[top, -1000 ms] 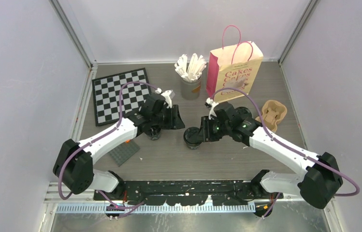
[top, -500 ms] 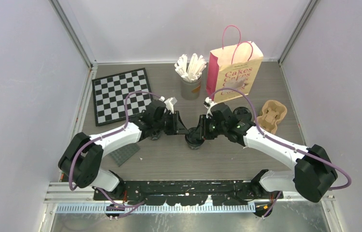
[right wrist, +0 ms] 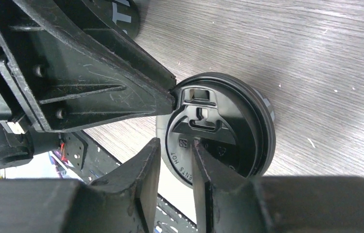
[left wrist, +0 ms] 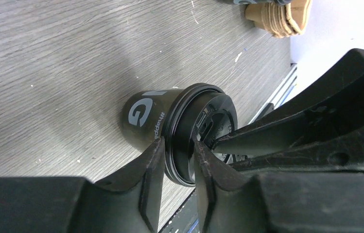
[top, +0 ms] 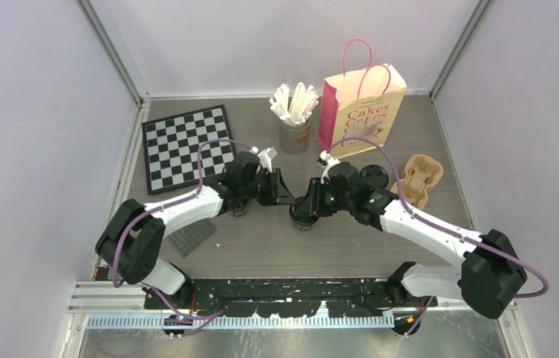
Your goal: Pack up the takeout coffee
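One takeout coffee (top: pixel 302 218), a black cup with a black lid, stands upright at the table's middle between both arms. My left gripper (left wrist: pixel 177 141) is shut on the lid's rim (left wrist: pixel 189 145), one finger under the rim and one on top. From the other side my right gripper (right wrist: pixel 176 143) is partly open over the same lid (right wrist: pixel 228 131). In the top view the left gripper (top: pixel 289 201) and right gripper (top: pixel 308 206) meet tip to tip over this cup. A second black cup (top: pixel 239 209) stands under the left arm, a third (top: pixel 375 174) behind the right arm.
The pink paper bag (top: pixel 362 112) stands open at the back. The grey cup of white sticks (top: pixel 295 127) is to its left. The brown pulp carrier (top: pixel 419 177) lies at the right. A chessboard (top: pixel 185 145) and a small grey plate (top: pixel 192 235) lie at the left.
My left arm has reached right to the middle cup and its fingers have closed on the lid rim. The right gripper has stayed at the same cup, edging slightly back.
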Motion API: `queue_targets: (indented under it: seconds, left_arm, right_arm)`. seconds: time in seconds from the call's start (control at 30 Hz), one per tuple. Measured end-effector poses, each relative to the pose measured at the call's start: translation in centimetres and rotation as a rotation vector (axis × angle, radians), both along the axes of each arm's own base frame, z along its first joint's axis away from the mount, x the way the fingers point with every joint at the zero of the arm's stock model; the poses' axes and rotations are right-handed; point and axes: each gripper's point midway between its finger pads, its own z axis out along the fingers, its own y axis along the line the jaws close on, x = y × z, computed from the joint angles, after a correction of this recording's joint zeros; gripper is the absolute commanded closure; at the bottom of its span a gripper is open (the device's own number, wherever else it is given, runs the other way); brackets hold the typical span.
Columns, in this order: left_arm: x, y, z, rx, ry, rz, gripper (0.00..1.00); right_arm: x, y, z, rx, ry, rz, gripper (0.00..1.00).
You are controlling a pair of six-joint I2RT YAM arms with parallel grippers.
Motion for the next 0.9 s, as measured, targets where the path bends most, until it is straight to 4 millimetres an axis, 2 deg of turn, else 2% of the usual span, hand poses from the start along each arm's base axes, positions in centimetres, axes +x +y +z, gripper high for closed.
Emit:
queue_targets:
  seconds: [0.07,0.13,0.2,0.3,0.37,0.4,0.47,0.53,0.57,0.6,0.77,0.9]
  left_arm:
    - [0.1,0.0,0.5,0.024,0.005,-0.004,0.6]
    - [0.6,-0.1,1.7,0.048,-0.008,-0.008,0.58]
    - [1.6,-0.4,3.6,0.056,-0.045,-0.005,0.55]
    - [3.5,-0.5,8.1,0.064,-0.145,0.013,0.48]
    - [4.2,0.1,10.4,0.072,-0.202,0.034,0.43]
    - [4.4,0.7,11.5,0.084,-0.229,0.049,0.41]
    - [4.4,2.0,13.2,0.111,-0.279,0.079,0.35]
    - [4.0,3.7,14.3,0.148,-0.322,0.11,0.25]
    - [3.6,4.6,14.8,0.168,-0.34,0.122,0.06]
    - [3.2,5.7,15.4,0.193,-0.364,0.139,0.01]
    - [0.2,10.3,17.7,0.258,-0.458,0.186,0.0]
    - [-2.6,13.3,16.7,0.309,-0.482,0.192,0.0]
  right_arm:
    - [-0.1,-0.1,0.4,-0.02,0.01,0.008,0.59]
    - [-0.1,-0.1,1.3,-0.034,0.014,0.018,0.51]
    - [0.2,0.1,2.9,-0.037,-0.003,0.032,0.44]
    - [0.7,0.4,5.2,-0.031,-0.045,0.05,0.29]
    - [0.8,0.3,5.8,-0.042,-0.067,0.06,0.21]
    - [0.8,0.1,5.8,-0.056,-0.074,0.065,0.13]
    - [0.7,-0.5,5.5,-0.094,-0.078,0.07,0.11]
    - [0.7,-1.3,4.8,-0.151,-0.077,0.075,0.1]
    - [0.7,-1.6,4.5,-0.179,-0.075,0.077,0.1]
    - [0.8,-1.9,4.2,-0.202,-0.075,0.075,0.1]
    - [0.9,-2.7,3.4,-0.278,-0.095,0.089,0.09]
    - [0.9,-2.8,3.3,-0.339,-0.129,0.112,0.09]
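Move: The lidded cup stands between both hands, its top just below the fingertips: its middle is about 3 cm back and 3 cm right of the left hand, and about 2 cm left of the right hand and level with it, some 6 cm below either. Left of the left hand the cup stack stands roughly 17 cm off and 1 cm farther out, with the loose lids 14 cm left and 9 cm ahead. The other lidded cup is about 18 cm right and 10 cm ahead of the right hand. Both hands come up off the lid they were on, the left one climbing some 17 cm and, after a short reach forward, sweeping about 13 cm left and back towards the space above the cup stack, its fingers opening wide and swinging round counter-clockwise to point more forward. The right hand rises about 6 cm, then eases a few centimetres down and to the right while its fingers open wide and tip nearly 20 degrees more steeply down, staying close beside and above the lidded cup. ##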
